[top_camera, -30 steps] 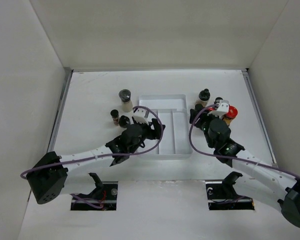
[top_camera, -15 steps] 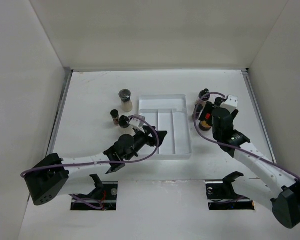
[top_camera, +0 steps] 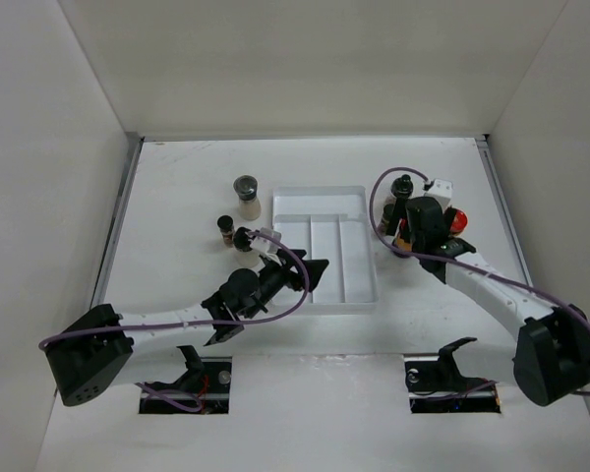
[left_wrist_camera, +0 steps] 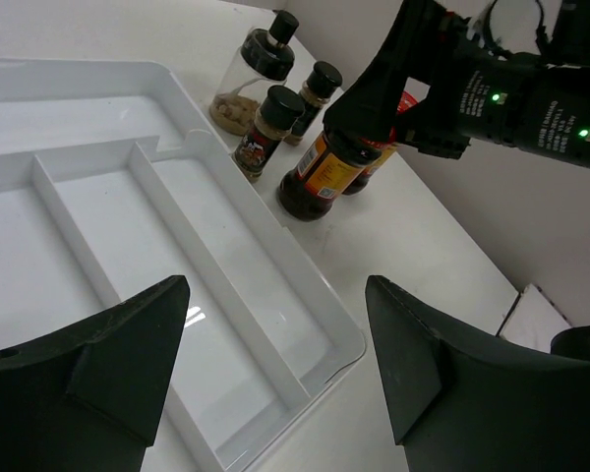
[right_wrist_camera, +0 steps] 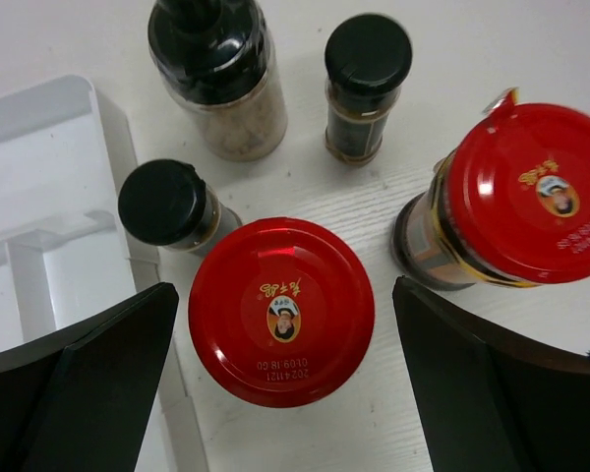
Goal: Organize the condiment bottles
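Observation:
In the right wrist view a red-capped amber jar (right_wrist_camera: 280, 310) stands upright on the table between my right gripper's (right_wrist_camera: 285, 295) open fingers, with a gap on each side. A second red-capped jar (right_wrist_camera: 526, 197) stands just right of it. Two slim black-capped bottles (right_wrist_camera: 162, 202) (right_wrist_camera: 367, 59) and a wider black-topped bottle (right_wrist_camera: 211, 59) stand beyond. At the far left of the table are a grey-lidded jar (top_camera: 246, 192) and two small dark-capped bottles (top_camera: 225, 228) (top_camera: 242, 239). My left gripper (left_wrist_camera: 275, 295) hangs open over the tray's near left part, holding nothing.
The white divided tray (top_camera: 324, 202) lies in the middle of the table with nothing in its compartments, its right rim (right_wrist_camera: 108, 118) close to the right-hand bottles. The enclosure's white walls stand on three sides.
My right gripper has opened wide and now hovers above the red-capped jar, its wrist swung further back. My left arm has drawn back towards the tray's near edge.

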Action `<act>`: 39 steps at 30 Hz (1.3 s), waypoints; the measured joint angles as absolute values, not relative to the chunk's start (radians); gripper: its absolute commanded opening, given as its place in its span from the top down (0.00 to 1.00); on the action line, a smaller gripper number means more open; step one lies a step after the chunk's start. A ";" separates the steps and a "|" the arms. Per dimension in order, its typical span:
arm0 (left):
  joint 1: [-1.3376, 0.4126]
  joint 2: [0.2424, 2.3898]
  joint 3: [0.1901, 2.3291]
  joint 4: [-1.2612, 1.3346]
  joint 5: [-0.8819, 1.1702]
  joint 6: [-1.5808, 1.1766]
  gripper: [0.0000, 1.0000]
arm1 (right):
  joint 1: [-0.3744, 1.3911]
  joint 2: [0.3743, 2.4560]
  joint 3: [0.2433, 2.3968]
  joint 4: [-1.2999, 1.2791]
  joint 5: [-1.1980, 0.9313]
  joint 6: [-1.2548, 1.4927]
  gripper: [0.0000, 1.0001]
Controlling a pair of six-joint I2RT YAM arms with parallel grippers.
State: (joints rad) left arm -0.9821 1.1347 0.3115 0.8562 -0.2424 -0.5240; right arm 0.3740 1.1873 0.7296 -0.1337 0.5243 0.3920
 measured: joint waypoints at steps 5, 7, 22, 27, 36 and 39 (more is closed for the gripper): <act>-0.982 1.139 0.311 0.879 -0.241 -0.532 0.28 | 0.374 1.258 0.737 -0.132 0.501 0.388 0.08; -0.981 1.140 0.311 0.882 -0.241 -0.533 0.28 | 0.374 1.267 0.737 -0.130 0.498 0.387 0.11; -0.973 1.140 0.308 0.887 -0.242 -0.553 0.29 | 0.392 1.206 0.710 -0.170 0.528 0.373 0.50; -0.969 1.141 0.307 0.887 -0.244 -0.561 0.29 | 0.466 1.051 0.710 -0.258 0.558 0.374 0.51; -0.962 1.135 0.263 0.906 -0.263 -0.572 0.29 | 0.579 1.176 0.902 -0.244 0.530 0.369 0.52; -0.962 1.132 0.261 0.910 -0.266 -0.573 0.29 | 0.590 1.325 1.009 -0.192 0.496 0.360 0.53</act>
State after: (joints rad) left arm -0.9623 1.1324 0.2611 0.9104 -0.2665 -0.5728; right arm 0.5896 1.3254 1.0092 -0.1917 0.4965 0.3595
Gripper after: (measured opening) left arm 0.713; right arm 0.759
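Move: The red-lidded jar stands between my open right fingers, about 1 cm ahead, its middle some 6 cm below. From that hand the second jar is about 10 cm right and 3 ahead, the black-capped shaker 5 left and 5 ahead, and the slim shaker 4 right and 8 ahead. The tray's middle lies roughly 20 cm left and 2 back. From my left hand the red-lidded jar is about 13 cm ahead and 23 right. I sink my right hand another 2 to 3 cm around the top of the jar and close my fingers on it. With it held, I draw back about 4 cm while lifting clear, then sweep left and forward, still rising, some 10 cm towards the tray, turning about 15 degrees counter-clockwise. ##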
